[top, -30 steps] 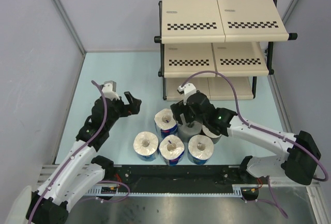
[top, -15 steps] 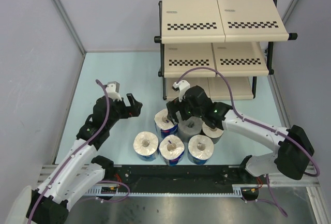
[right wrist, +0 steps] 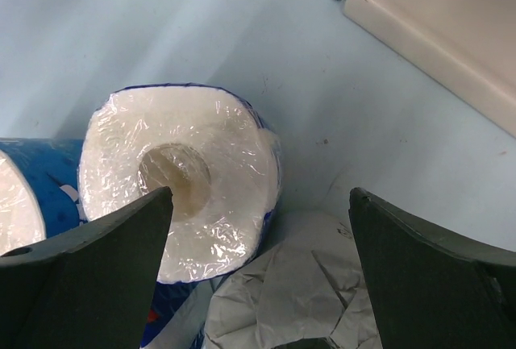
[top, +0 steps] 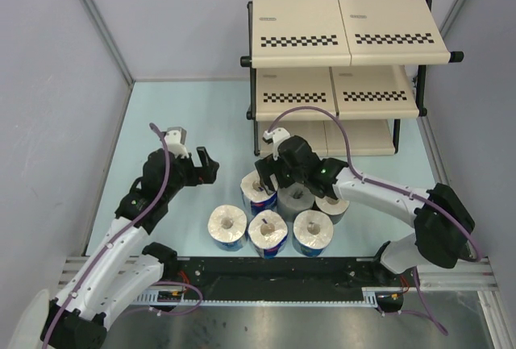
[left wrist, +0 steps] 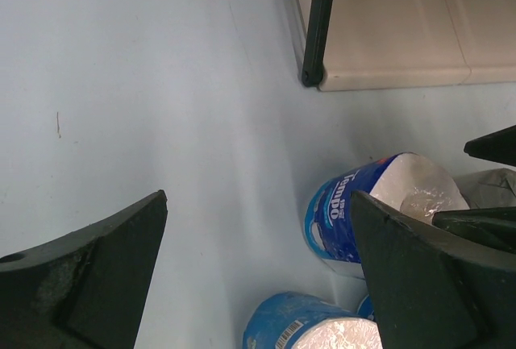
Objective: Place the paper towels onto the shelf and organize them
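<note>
Six paper towels stand in a cluster near the table's front. Three white rolls in blue wrappers form the front row [top: 268, 234]. Behind them stand another blue-wrapped roll [top: 256, 191] [right wrist: 181, 184], a grey roll [top: 297, 197] [right wrist: 282, 292] and a darker-wrapped roll [top: 332, 204]. My right gripper [top: 272, 178] [right wrist: 260, 194] hangs open just above the seam between the back blue roll and the grey roll, holding nothing. My left gripper [top: 211, 164] [left wrist: 258, 196] is open over bare table left of the cluster, with the back blue roll [left wrist: 355, 212] by its right finger. The shelf [top: 347, 43] stands behind.
The shelf's black front leg [left wrist: 317, 27] and lowest beige panel [left wrist: 387, 35] are just beyond the rolls. Grey walls close in the table on the left and right. A black rail [top: 274, 278] runs along the near edge between the arm bases.
My right gripper has swung left and forward, from over the grey roll to the gap beside the back blue roll. The left arm has barely moved.
</note>
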### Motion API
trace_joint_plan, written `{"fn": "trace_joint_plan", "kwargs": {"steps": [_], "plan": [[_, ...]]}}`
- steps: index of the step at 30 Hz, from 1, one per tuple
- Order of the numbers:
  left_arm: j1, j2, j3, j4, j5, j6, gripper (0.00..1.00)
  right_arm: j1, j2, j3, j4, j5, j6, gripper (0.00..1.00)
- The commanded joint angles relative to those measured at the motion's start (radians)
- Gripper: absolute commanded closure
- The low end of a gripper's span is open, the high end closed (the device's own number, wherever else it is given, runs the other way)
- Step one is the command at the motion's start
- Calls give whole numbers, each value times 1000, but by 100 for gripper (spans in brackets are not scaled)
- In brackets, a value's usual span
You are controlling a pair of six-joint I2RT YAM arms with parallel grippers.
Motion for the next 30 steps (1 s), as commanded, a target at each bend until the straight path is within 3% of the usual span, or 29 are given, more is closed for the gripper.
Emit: {"fn": "trace_joint_plan", "kwargs": {"steps": [1,15,30], "plan": [[-6,-14,27,-19,-8,20,0,9,17,44,40,-2,10,6],[-6,-2,43,-56,-25,62,0,31,67,52,44,-5,-1,15],[-6,9,44,-58,-31,63,0,60,142,78,21,21,-15,34]]}}
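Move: The blue-wrapped paper towel roll nearest the shelf stands about 5 cm to the left of my right hand and 1 cm back, its middle some 10 cm below. The grey roll is roughly 6 cm to this hand's right and 4 cm back. The shelf's near left foot lies about 13 cm ahead and 5 cm left. From my left hand the blue roll is around 15 cm to the right, 1 cm back. I ease my right hand down about 3 cm and some 2.5 cm to the left, onto the blue-wrapped roll's top, one finger coming over the core hole and the other beyond the outer rim on the shelf side. Meanwhile the fingers close by roughly a third, narrowing around the roll's wall without yet shutting on it; the wrist keeps its slant. ##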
